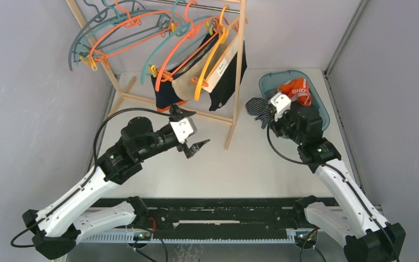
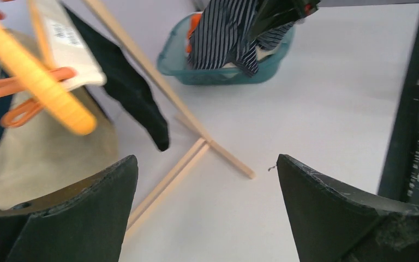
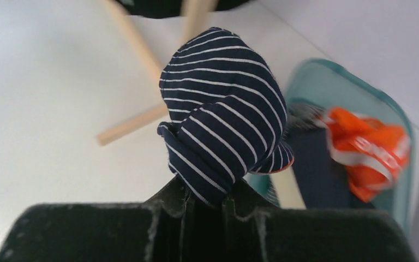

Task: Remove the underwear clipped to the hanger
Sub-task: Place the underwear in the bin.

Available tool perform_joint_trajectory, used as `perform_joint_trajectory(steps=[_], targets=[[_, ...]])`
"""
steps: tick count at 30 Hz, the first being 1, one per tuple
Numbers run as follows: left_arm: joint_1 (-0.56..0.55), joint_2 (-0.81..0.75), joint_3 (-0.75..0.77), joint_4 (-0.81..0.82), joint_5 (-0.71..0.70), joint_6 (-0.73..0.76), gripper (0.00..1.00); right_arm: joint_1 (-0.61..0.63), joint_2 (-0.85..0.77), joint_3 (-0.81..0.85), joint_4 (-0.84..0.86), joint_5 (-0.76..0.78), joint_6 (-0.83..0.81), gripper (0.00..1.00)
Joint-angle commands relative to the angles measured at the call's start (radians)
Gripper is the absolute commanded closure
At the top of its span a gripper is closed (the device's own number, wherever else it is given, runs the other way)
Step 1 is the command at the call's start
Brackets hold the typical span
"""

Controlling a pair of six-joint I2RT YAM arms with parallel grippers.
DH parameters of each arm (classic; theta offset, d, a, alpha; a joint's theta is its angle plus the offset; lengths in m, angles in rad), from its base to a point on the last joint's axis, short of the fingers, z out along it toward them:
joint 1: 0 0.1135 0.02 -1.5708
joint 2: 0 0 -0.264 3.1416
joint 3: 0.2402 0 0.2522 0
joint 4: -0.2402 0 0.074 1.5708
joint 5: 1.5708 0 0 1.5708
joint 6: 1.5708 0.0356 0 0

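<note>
My right gripper (image 1: pixel 268 116) is shut on navy underwear with thin pale stripes (image 1: pixel 258 108), holding it just left of a teal basket (image 1: pixel 290 73). In the right wrist view the striped cloth (image 3: pixel 223 120) bulges up out of the closed jaws. Three more pieces of underwear hang clipped on the rack: a navy one with orange trim (image 1: pixel 162 94), a beige one (image 1: pixel 188 83) and a black one with a white waistband (image 1: pixel 228 82). My left gripper (image 1: pixel 197 147) hangs open and empty below them, near the rack's foot (image 2: pixel 169 180).
The basket holds orange-and-white underwear (image 1: pixel 297 90). A wooden rack leg (image 1: pixel 237 93) stands between the two grippers. Empty teal and orange hangers (image 1: pixel 106 35) hang at the rack's left end. Grey walls close in both sides, and a black rail (image 1: pixel 213 218) runs along the near edge.
</note>
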Motion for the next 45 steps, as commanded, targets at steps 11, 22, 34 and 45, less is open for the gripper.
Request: perform_joint_trajectory(steps=[11,22,34,45], targets=[[0.064,-0.114,0.047,0.016,-0.383,0.065,0.00,-0.198,0.187,0.030,0.174,0.417,0.069,1.00],[0.153,-0.206,0.029,0.014,-0.338,0.046,0.00,-0.264,0.405,0.048,0.159,0.416,-0.009,0.79],[0.220,-0.241,0.072,-0.023,-0.373,0.044,0.00,-0.265,0.384,0.120,0.043,0.348,0.050,0.13],[0.314,-0.105,0.268,-0.101,-0.458,0.034,0.00,-0.103,0.234,0.119,-0.047,0.250,0.015,0.13]])
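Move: The bin waiting for the striped underwear in the right gripper has its middle about 12 cm ahead of that hand, 18 cm to its right and 19 cm below. In the bin, the orange cloth sits some 18 cm ahead and 23 cm right of the hand; the rack's near foot is about 5 cm ahead, 8 cm left. From the empty left gripper, the orange hanger is roughly 16 cm ahead, 8 cm left and 5 cm up, with the yellow hanger 10 cm to the right of it, level in reach. Swing the right gripper right about 15 cm and forward 8 cm, turning it clockwise some 35 degrees and lowering it about 12 cm over the bin; open the fingers to let go of the striped underwear, then rise and draw back a little leftwards. Meanwhile sweep the open left gripper left, rising as it goes, in front of the hangers, turning it counter-clockwise until it faces them. ##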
